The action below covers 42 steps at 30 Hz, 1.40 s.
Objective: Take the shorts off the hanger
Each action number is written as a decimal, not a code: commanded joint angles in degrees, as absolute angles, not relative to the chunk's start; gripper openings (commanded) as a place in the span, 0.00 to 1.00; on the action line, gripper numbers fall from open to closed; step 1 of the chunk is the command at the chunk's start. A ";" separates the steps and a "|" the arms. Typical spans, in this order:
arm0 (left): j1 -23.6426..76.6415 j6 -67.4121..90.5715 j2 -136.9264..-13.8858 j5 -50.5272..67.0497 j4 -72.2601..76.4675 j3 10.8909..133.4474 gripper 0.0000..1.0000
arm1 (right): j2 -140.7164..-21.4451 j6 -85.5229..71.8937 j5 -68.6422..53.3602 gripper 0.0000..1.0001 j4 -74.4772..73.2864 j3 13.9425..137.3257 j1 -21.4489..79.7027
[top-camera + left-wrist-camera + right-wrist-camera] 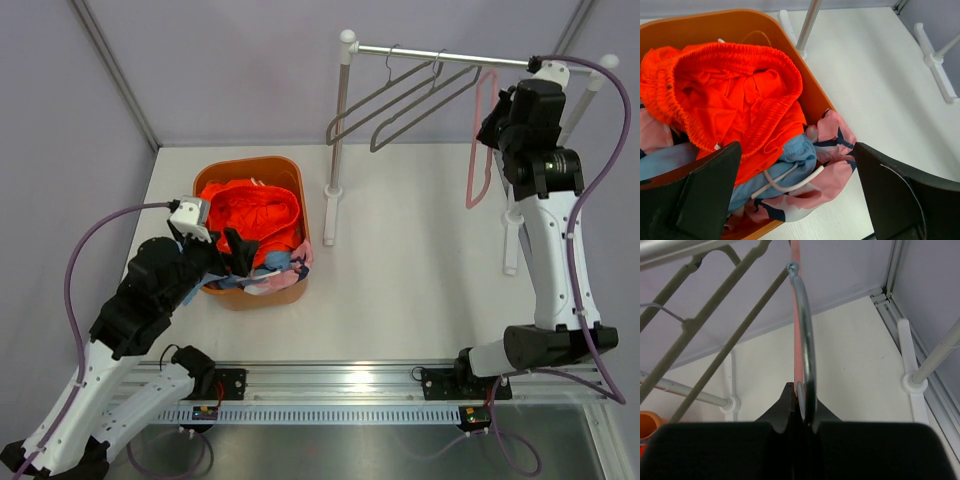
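Observation:
The three shorts lie piled in an orange basket [272,167]: bright orange shorts [730,95] on top, light blue shorts [790,162] with a white drawstring under them, and pink patterned shorts [837,172] drooping over the rim. My left gripper [796,150] hovers just above the pile's near edge, open, with nothing between its fingers. It shows above the basket's front rim in the top view [240,255]. A bare pink hanger [480,150] hangs at the rail. My right gripper [801,390] is shut on its metal hook [809,340].
Two empty grey hangers [400,105] hang on the metal rail [440,52] of a white rack. The rack's posts [335,150] and feet stand on the white table to the right of the basket. Grey walls close off the back and sides.

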<state>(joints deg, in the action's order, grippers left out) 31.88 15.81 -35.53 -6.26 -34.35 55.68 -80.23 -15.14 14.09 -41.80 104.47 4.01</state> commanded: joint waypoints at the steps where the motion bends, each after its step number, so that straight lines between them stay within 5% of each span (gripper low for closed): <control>1: 32.43 12.57 -32.88 -6.16 -31.04 52.75 0.99 | -86.37 -13.27 13.01 0.00 -39.28 114.31 3.69; 15: 32.43 13.10 -29.62 -9.58 -29.88 48.16 0.99 | -101.07 -7.48 11.87 0.00 -35.61 128.06 2.73; 42: 32.78 12.74 -30.76 -10.37 -30.41 47.72 0.99 | -97.73 -6.59 -13.27 0.00 -19.51 114.26 -5.54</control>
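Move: The free stretch of rail that the pink hanger is being taken to lies about 16 cm straight ahead of the right hand and 2 cm above; the hook is already pinched in that hand. The nearer grey hanger hangs some 12 cm to the left of that spot, the farther grey hanger 23 cm to its left, both centred 8 cm lower. From the left hand the spot is roughly 34 cm ahead, 55 cm right and 13 cm up. The pink hanger, still pinched by its hook, goes some 13 cm forward to the rail with the right hand, which rises about 2 cm and comes down again, bringing the hook over the bar. Slowing there, the right hand turns about 15 degrees counter-clockwise and tilts slightly upward. The left hand, wide open, sinks about 3 cm near the bin. ##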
